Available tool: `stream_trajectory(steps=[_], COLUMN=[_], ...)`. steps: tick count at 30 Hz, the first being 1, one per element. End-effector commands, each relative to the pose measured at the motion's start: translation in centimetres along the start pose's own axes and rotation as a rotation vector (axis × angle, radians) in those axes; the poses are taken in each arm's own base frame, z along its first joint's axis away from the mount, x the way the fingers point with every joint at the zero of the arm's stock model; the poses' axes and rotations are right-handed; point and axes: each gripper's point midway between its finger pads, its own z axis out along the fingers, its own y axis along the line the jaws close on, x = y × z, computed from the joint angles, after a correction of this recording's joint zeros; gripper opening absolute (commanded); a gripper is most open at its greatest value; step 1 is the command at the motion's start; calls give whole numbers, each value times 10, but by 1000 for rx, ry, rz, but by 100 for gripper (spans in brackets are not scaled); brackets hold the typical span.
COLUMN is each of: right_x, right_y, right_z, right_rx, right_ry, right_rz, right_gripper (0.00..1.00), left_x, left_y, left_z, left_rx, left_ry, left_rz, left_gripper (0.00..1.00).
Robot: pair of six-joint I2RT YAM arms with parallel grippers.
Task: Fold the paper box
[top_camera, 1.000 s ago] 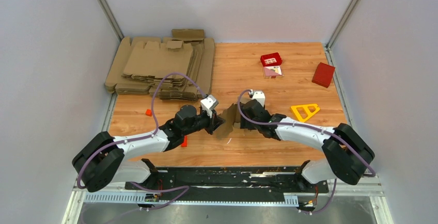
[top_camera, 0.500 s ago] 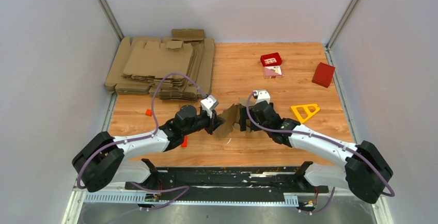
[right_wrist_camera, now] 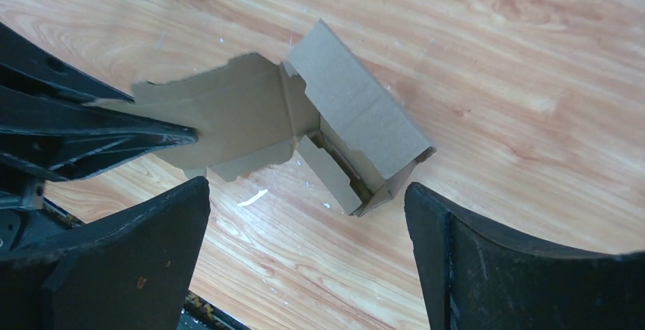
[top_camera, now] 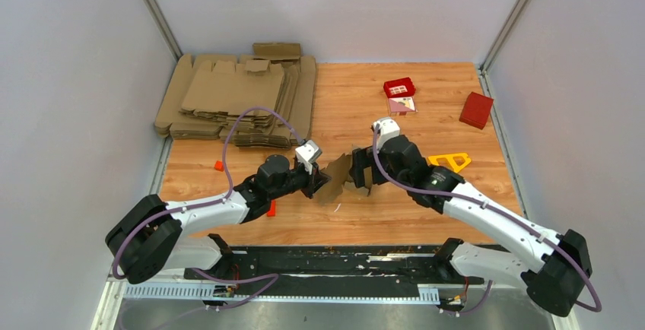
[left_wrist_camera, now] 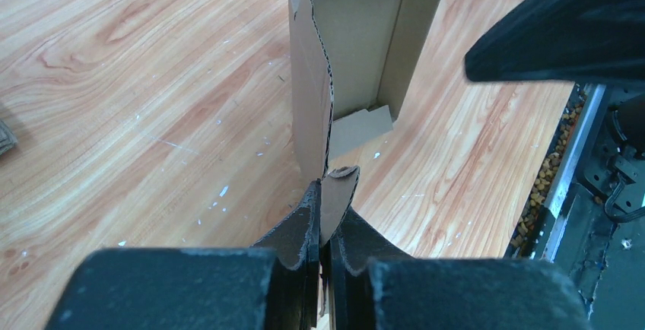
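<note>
The paper box (top_camera: 340, 175) is a small brown cardboard piece, partly folded, standing on the wooden table between the two arms. One end forms an open rectangular shell (right_wrist_camera: 357, 128) and a flat flap (right_wrist_camera: 228, 113) sticks out toward the left arm. My left gripper (top_camera: 322, 182) is shut on the edge of that flap (left_wrist_camera: 325, 193). The box's open trough (left_wrist_camera: 365, 41) stands upright just beyond it. My right gripper (top_camera: 366, 172) hovers above the box's right end, open wide (right_wrist_camera: 308, 187), touching nothing.
A big pile of flat cardboard blanks (top_camera: 236, 98) fills the far left. A red box (top_camera: 476, 109) and a red tray (top_camera: 399, 87) lie far right, and a yellow triangle (top_camera: 449, 163) sits beside the right arm. Small orange (top_camera: 218, 166) and red (top_camera: 271, 208) pieces lie near the left arm.
My right gripper has opened, let go of the box's right end, and risen almost straight up. The left gripper and the box have stayed put.
</note>
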Motion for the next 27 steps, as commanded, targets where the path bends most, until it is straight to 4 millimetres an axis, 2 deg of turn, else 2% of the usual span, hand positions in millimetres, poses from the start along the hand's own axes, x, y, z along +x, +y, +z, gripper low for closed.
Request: stream_trajectory(steps=[1, 4, 8, 9, 13, 16, 18, 22, 27], right_x=[-38, -56, -81, -84, -81, -79, -74, -63, -55], right_y=[-9, -23, -30, -26, -27, -23, -21, -22, -11], right_z=[-23, -25, -21, -18, 2, 13, 21, 28, 28], right_rx=[56, 104, 17, -32, -74, -131, -158, -164, -225], right_ry=[-84, -114, -123, -99, -4, 5, 28, 76, 104], right_rz=[-34, -1, 54, 59, 67, 77, 74, 47, 27], right_gripper=[99, 95, 94, 94, 90, 83, 74, 66, 59], left_x=[-23, -22, -22, -22, -22, -22, -22, -23, -22], left_y=[-6, -6, -6, -6, -6, -7, -7, -8, -8], left_z=[1, 1, 2, 2, 2, 2, 2, 2, 2], left_rx=[17, 15, 17, 19, 17, 21, 24, 28, 29], left_ry=[-52, -52, -51, -49, -51, -52, -50, -53, -53], left_rz=[35, 36, 38, 38, 37, 37, 36, 36, 35], left_gripper=[8, 8, 8, 8, 8, 8, 8, 8, 8])
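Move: The open right hand has the half-folded box body about 3 cm ahead, 2 cm to its left and 9 cm below. The side flap pinched by the left hand lies level with it, 8 cm to its left, 4 cm below; the yellow triangle lies 7 cm ahead and 21 cm right, down on the table. From the left hand, the box body is about 4 cm ahead, 9 cm right and 6 cm below. Right hand arcs up and about 6 cm forward over the box, dips, partly closes; left still pinches the flap. ##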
